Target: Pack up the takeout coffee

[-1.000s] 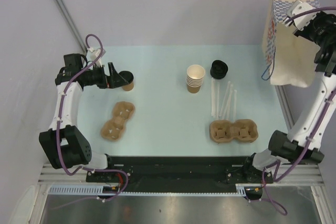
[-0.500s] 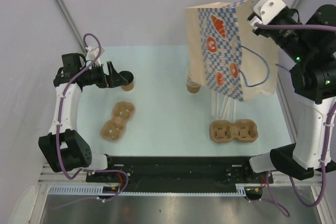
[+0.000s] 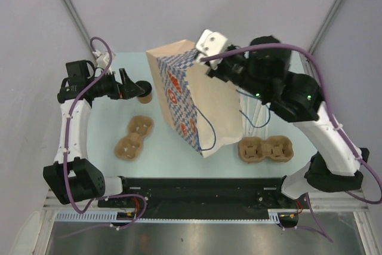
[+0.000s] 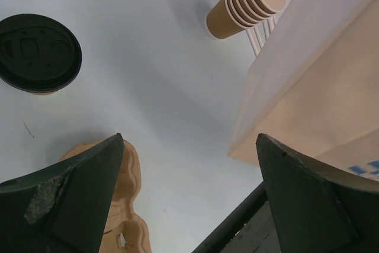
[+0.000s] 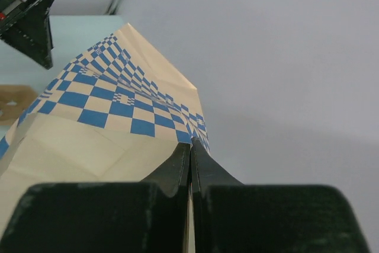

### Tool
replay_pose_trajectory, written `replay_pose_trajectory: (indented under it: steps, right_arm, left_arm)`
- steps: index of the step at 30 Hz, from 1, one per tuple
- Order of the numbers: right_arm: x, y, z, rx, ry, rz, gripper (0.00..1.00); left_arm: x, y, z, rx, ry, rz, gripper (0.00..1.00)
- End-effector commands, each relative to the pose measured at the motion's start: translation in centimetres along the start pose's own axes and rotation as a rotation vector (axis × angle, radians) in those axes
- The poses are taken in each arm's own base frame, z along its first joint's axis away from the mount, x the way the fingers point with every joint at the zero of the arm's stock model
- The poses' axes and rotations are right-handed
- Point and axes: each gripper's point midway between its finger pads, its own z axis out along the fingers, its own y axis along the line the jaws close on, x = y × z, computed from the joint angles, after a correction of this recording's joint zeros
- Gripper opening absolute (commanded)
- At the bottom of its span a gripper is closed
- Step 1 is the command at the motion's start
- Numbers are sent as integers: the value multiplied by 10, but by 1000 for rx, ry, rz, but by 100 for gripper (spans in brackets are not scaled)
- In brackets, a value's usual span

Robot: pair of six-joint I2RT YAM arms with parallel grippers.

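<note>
The takeout coffee (image 3: 144, 91), a tan cup with a black lid (image 4: 38, 53), stands at the table's back left. My left gripper (image 3: 128, 83) hovers just left of it and slightly above. The gripper (image 4: 189, 140) is open and holds nothing. My right gripper (image 3: 208, 63) is shut on the top rim of a kraft paper bag (image 3: 194, 103) with a blue checked print. The bag hangs tilted over the middle of the table. In the right wrist view the fingers (image 5: 190, 145) pinch the bag's edge (image 5: 100, 122). The bag's side (image 4: 320, 87) fills the right of the left wrist view.
Two pulp cup carriers lie on the table, one near left (image 3: 134, 137) and one near right (image 3: 266, 149). A stack of lidless tan cups (image 4: 249, 1) sits behind the bag, hidden in the top view, and white straws show to the right of the bag. Grey walls enclose the table.
My right arm has swung the bag from the far right edge to the middle of the table, covering the cup stack. The left arm has barely moved.
</note>
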Motion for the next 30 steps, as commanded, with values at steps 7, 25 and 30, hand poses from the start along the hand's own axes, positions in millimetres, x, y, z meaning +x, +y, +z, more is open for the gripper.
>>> replay_pose_trajectory:
  steps: [7,25,30]
  right_arm:
    - [40,48,21,70,291,57,0]
    - [115,125,55,-289,508,209,0]
    - [120,127,64,-310,506,211,0]
  left_arm:
    - [-19,-4,-19,-34,-91,9,100]
    - [45,12,-30,-19,206,150,99]
    - [71,54,-43,-16,376,286,100]
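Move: The paper bag hangs in the right hand's shut fingers; the open mid-table patch below lies about 5 cm ahead of that hand, 6 cm to its left and some 52 cm down. The left carrier is 26 cm left and 2 cm ahead; the lidded cup 24 cm left, 19 cm ahead; the cup stack 10 cm right, 20 cm ahead. From the left hand, the patch is 21 cm right, 2 cm back and 26 cm below. The paper bag is carried down about 18 cm towards the clear table between the two carriers, the right hand shifting some 5 cm left early on, then sinking with its fingers tipping about 35 degrees downward and their pinch kept. Late on, the open, empty left hand sinks a little and draws back and left, rolling, clear of the bag. ##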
